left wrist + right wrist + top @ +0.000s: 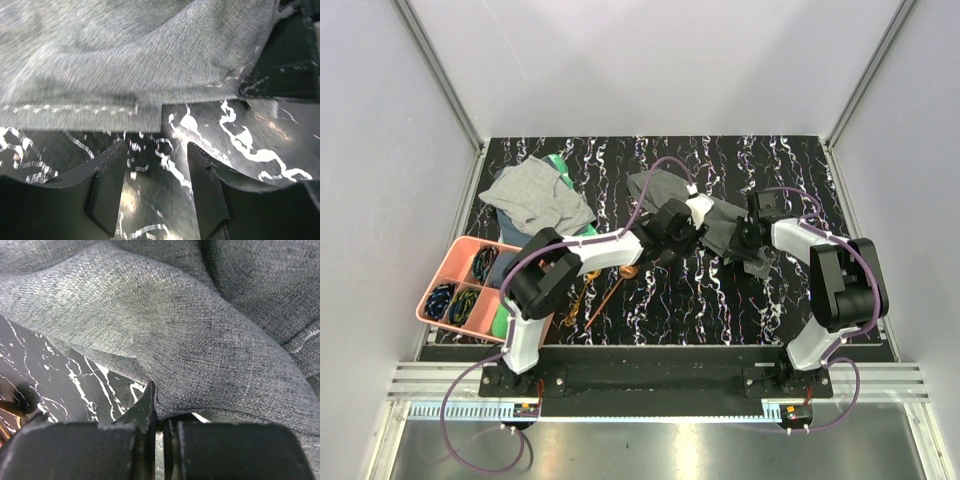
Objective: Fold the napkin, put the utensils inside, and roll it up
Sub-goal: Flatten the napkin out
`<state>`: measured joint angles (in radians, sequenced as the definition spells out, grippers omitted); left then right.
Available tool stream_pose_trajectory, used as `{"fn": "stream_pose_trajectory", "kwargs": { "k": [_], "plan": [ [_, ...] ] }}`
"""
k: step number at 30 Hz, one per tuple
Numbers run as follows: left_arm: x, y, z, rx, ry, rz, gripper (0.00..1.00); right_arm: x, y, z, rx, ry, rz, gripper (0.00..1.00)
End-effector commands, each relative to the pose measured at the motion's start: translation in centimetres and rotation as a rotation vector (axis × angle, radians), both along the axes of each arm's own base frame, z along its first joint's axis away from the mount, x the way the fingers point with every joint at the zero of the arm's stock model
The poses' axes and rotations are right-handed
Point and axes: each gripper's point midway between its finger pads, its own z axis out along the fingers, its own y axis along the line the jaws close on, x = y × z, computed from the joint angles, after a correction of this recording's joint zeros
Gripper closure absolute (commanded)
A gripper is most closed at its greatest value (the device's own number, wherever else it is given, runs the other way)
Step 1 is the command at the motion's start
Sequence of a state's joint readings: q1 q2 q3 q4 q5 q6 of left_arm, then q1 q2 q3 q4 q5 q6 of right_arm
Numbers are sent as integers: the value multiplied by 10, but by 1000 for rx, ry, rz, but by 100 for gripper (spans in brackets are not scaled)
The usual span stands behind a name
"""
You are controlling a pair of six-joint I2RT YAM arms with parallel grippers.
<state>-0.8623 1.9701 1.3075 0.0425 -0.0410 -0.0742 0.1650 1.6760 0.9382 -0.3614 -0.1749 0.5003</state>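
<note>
The dark grey napkin (662,188) lies bunched at the middle of the black marble table, between both grippers. In the left wrist view its stitched hem and corner (145,116) lie just ahead of my left gripper (156,150), which is open with only tabletop between its fingers. My right gripper (162,412) is shut on a fold of the napkin (200,350), pinching it just above the table. In the top view the left gripper (688,240) and the right gripper (748,243) flank the cloth. The copper spoon (612,292) and the gold spoon (575,306) lie near the left arm.
A pink divided tray (432,288) with small dark items sits at the left edge. A lighter grey cloth (535,195) covers a green item (557,163) at the back left. Another green object (500,322) lies by the left arm's base.
</note>
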Motion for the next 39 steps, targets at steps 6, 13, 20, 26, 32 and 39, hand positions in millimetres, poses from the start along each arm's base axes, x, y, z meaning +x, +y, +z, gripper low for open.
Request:
{"fn": "stream_pose_trajectory", "kwargs": {
  "k": [6, 13, 20, 26, 32, 39],
  "plan": [
    [21, -31, -10, 36, -33, -97, 46, 4, -7, 14, 2, -57, -7, 99],
    [22, -31, -29, 67, 11, -80, 48, 2, -5, 18, 26, -61, -2, 99],
    [19, -25, -49, 80, 65, -34, 54, 2, -4, 21, 31, -67, 0, 99],
    [23, -21, -51, 74, 88, -13, 71, 3, -4, 25, 36, -79, -1, 99],
    [25, -19, -49, 48, 109, -12, 100, 4, -5, 28, 35, -89, 1, 98],
    [38, 34, 41, -150, 11, 138, 100, 26, -34, 50, 26, -151, -50, 98]
  ]
}}
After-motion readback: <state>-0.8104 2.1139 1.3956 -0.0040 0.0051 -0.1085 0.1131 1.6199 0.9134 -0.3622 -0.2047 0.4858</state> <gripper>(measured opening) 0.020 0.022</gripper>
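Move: The napkin's loose near corner, the left hand's aim, lies about 2 cm ahead of it, 2 cm to its right and 5 cm below. The right gripper, shut on the napkin's near edge, is some 11 cm to the left hand's right and 1 cm back; the copper ladle's bowl sits roughly 15 cm left, 8 cm back. From the right hand that corner is about 9 cm left and 3 cm ahead, about level. Down about 5 cm, easing a little forward and to the right, the half-open left gripper sinks to the napkin's free corner and closes fully, pinching it between the fingertips. With the corner held, the left hand then starts back leftward, some 2 cm, away from the right gripper, which keeps its pinch, rises about 1 cm and at the very end edges right. ##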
